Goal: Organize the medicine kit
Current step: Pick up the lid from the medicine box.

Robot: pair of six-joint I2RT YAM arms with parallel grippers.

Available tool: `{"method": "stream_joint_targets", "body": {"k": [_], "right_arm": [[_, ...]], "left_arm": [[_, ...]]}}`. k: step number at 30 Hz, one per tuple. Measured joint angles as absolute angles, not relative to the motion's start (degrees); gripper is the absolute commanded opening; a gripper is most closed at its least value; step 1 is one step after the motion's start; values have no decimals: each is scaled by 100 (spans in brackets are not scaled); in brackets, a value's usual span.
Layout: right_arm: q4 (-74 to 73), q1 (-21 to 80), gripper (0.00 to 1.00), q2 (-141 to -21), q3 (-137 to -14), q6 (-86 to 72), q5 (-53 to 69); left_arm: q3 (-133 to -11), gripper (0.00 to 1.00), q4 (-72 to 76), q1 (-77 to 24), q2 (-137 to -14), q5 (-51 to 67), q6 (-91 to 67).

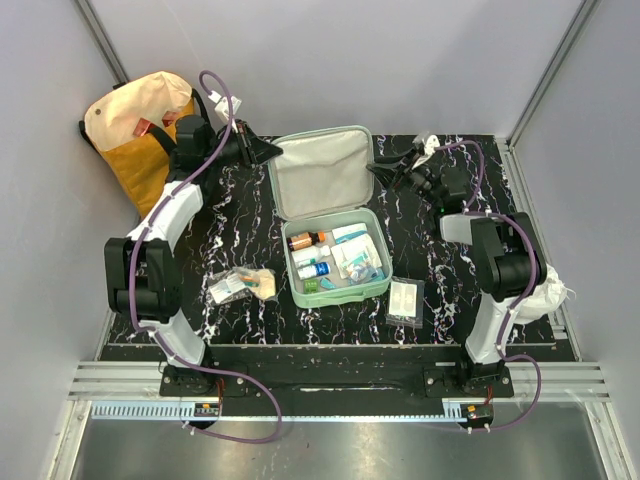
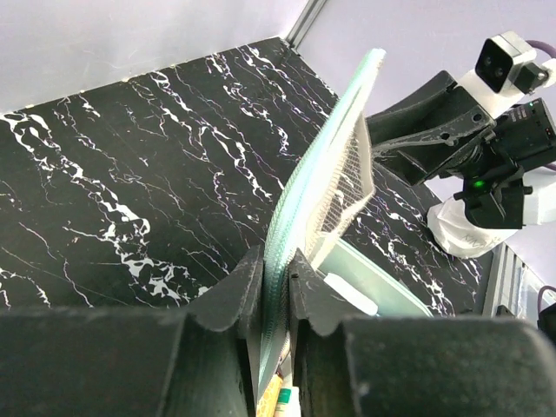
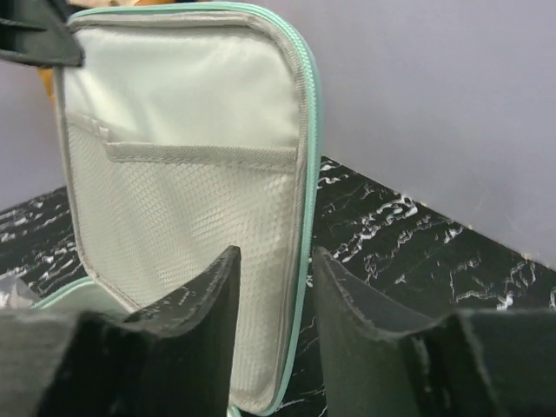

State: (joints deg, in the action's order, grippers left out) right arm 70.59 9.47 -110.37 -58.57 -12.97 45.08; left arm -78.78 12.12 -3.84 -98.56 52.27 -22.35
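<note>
The medicine kit [image 1: 322, 172] lies open in the middle of the table, its mint-green lid raised and its base tray [image 1: 297, 283] holding small bottles [image 1: 308, 240] and packets. My left gripper [image 1: 272, 151] is shut on the lid's left edge. In the left wrist view the zip rim [image 2: 326, 182] is pinched between the jaws of the left gripper [image 2: 276, 261]. My right gripper [image 1: 376, 166] is at the lid's right edge. In the right wrist view that gripper [image 3: 274, 261] is open, straddling the lid's teal edge [image 3: 306, 174] with gaps on both sides.
A yellow-and-cream tote bag [image 1: 135, 130] leans in the back left corner. A clear packet [image 1: 240, 285] lies left of the tray and a flat white pack [image 1: 405, 300] lies to its right. A white wad [image 1: 553, 290] sits by the right arm's base.
</note>
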Motion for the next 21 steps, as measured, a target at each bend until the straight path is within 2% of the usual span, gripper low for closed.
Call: {"method": "stream_joint_targets", "body": {"k": [2,3,7,12,14,21], "right_arm": [[7026,965,50,-10949,-5710,-1566,4093],[6991,972,54,-10888,-5640,-1715,3887],[6147,969,56,-10475,-5627,-2204,3236],[3323,969,64,-9662,-6654,-2386,2600],[2517,969,69,-9461,-7161,-2359,2563],[899,974,72,-8667,-7557,-1791,3579]], "left_arm": [[-7861,5,1153,-392,-9795,5203,-2213],[-7828,5,1140,-403,-9751,5186,-2200],[-7640,5,1120,-447,-9524,5127,-2137],[-7550,10,963,-543,-9330,5015,-1940],[-7533,11,860,-609,-9233,4943,-1815],[-7395,13,698,-816,-9006,4786,-1514]]}}
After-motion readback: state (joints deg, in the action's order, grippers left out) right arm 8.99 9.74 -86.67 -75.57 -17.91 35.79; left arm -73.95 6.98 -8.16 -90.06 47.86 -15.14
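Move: The left hand pinches the lid's far left corner; the medicine box's middle lies some 22 cm back, 12 cm right and 22 cm below it. From there the yellow bag is about 27 cm left and level with it, and the bagged supplies 28 cm back, 10 cm left. The right hand, at the lid's right edge, has the lid's middle about 10 cm left and 3 cm back. The left hand, still pinching the lid, draws back 4 cm; the opening right hand rises 11 cm clear. ##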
